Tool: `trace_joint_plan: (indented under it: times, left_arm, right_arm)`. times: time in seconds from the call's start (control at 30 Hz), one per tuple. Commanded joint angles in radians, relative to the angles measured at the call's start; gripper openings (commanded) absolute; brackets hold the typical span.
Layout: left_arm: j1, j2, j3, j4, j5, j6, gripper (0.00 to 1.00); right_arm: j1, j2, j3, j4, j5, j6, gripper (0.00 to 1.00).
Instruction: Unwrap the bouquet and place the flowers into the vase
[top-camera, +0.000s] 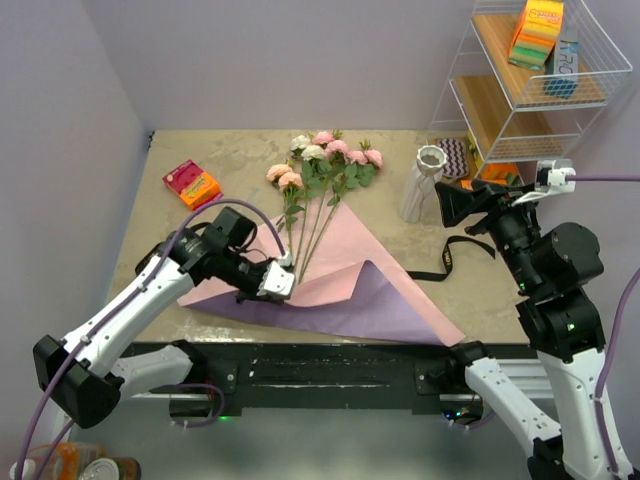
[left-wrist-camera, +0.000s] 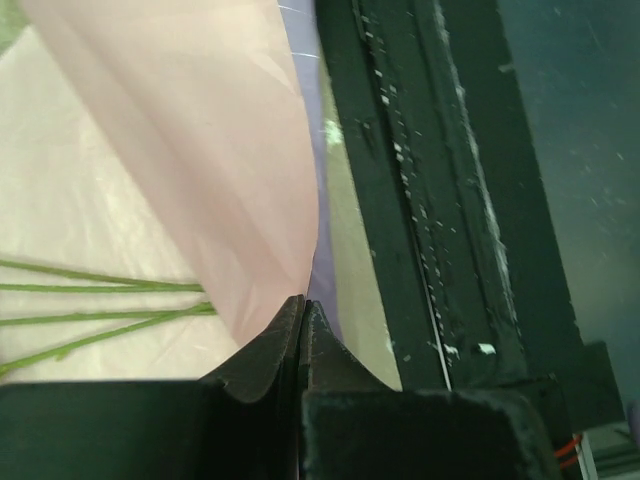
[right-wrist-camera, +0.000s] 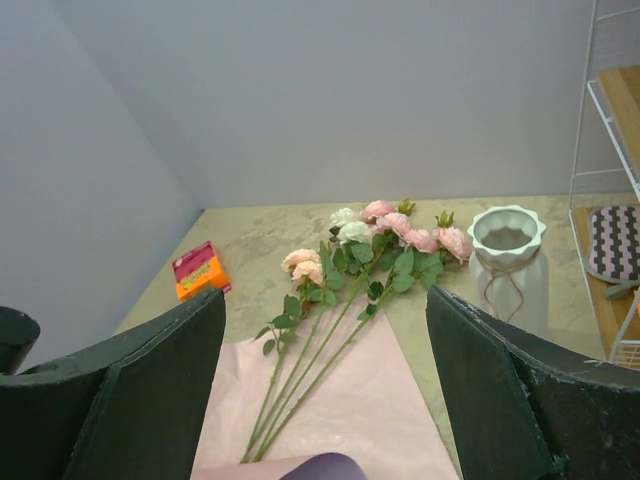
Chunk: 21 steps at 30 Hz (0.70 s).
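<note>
The bouquet is unwrapped. Its wrapping paper (top-camera: 370, 270) lies spread on the table, pale pink side up, with a purple flap folded over near the front. The flowers (top-camera: 325, 165) lie on it, heads toward the back, stems (left-wrist-camera: 100, 310) running toward my left gripper (top-camera: 280, 280). That gripper is shut on the lifted paper edge (left-wrist-camera: 210, 150) by the stem ends. The white ribbed vase (top-camera: 422, 185) stands upright right of the flower heads. My right gripper (top-camera: 450, 200) hovers open beside the vase, holding nothing, looking down on the flowers (right-wrist-camera: 370, 250) and vase (right-wrist-camera: 508, 260).
A black ribbon (top-camera: 455, 255) lies loose on the table right of the paper. A pink and orange box (top-camera: 191, 184) sits at the back left. The white wire shelf rack (top-camera: 530, 90) with sponges stands at the back right. The black front rail (left-wrist-camera: 430, 200) runs under the paper's edge.
</note>
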Motion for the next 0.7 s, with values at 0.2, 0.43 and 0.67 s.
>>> trace_joint_plan:
  times: [0.2,0.43,0.67]
  left_arm:
    - [-0.034,-0.227,-0.048,-0.273,0.074,0.423,0.01]
    - [-0.164,-0.359,-0.041,-0.271,0.109,0.550,0.25]
    - [-0.164,-0.570,-0.123,-0.271,0.010,0.933,0.61]
  right_arm:
    - [-0.003,0.069,-0.011,0.035,-0.039,0.001,0.84]
    - [-0.001,0.146,-0.066,0.018,-0.073,-0.002,0.86]
    - [0.008,0.201,-0.163,0.078,-0.068,-0.001,0.86]
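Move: The wrapping paper's edge is already pinched in the left hand; the near table edge it is being drawn to lies about 6 cm back and 16 cm below. The flowers' stems lie some 18 cm ahead of that hand, 4 cm right, 15 cm down. From the open right hand, the flowers are about 22 cm ahead, 20 cm left and 42 cm below; the vase stands 18 cm ahead, 3 cm right, 31 cm down. The paper's edge, already pinched, is drawn about 10 cm back towards the near table edge and a little left by the left hand, which then rises some 4 cm and opens to let go, its wrist turning clockwise and tipping up, 30-odd degrees each. Meanwhile the right hand, still wide open and empty, sinks about 10 cm and reaches 6 cm forward, slightly left, towards the flowers and vase, fingers tipping down. ##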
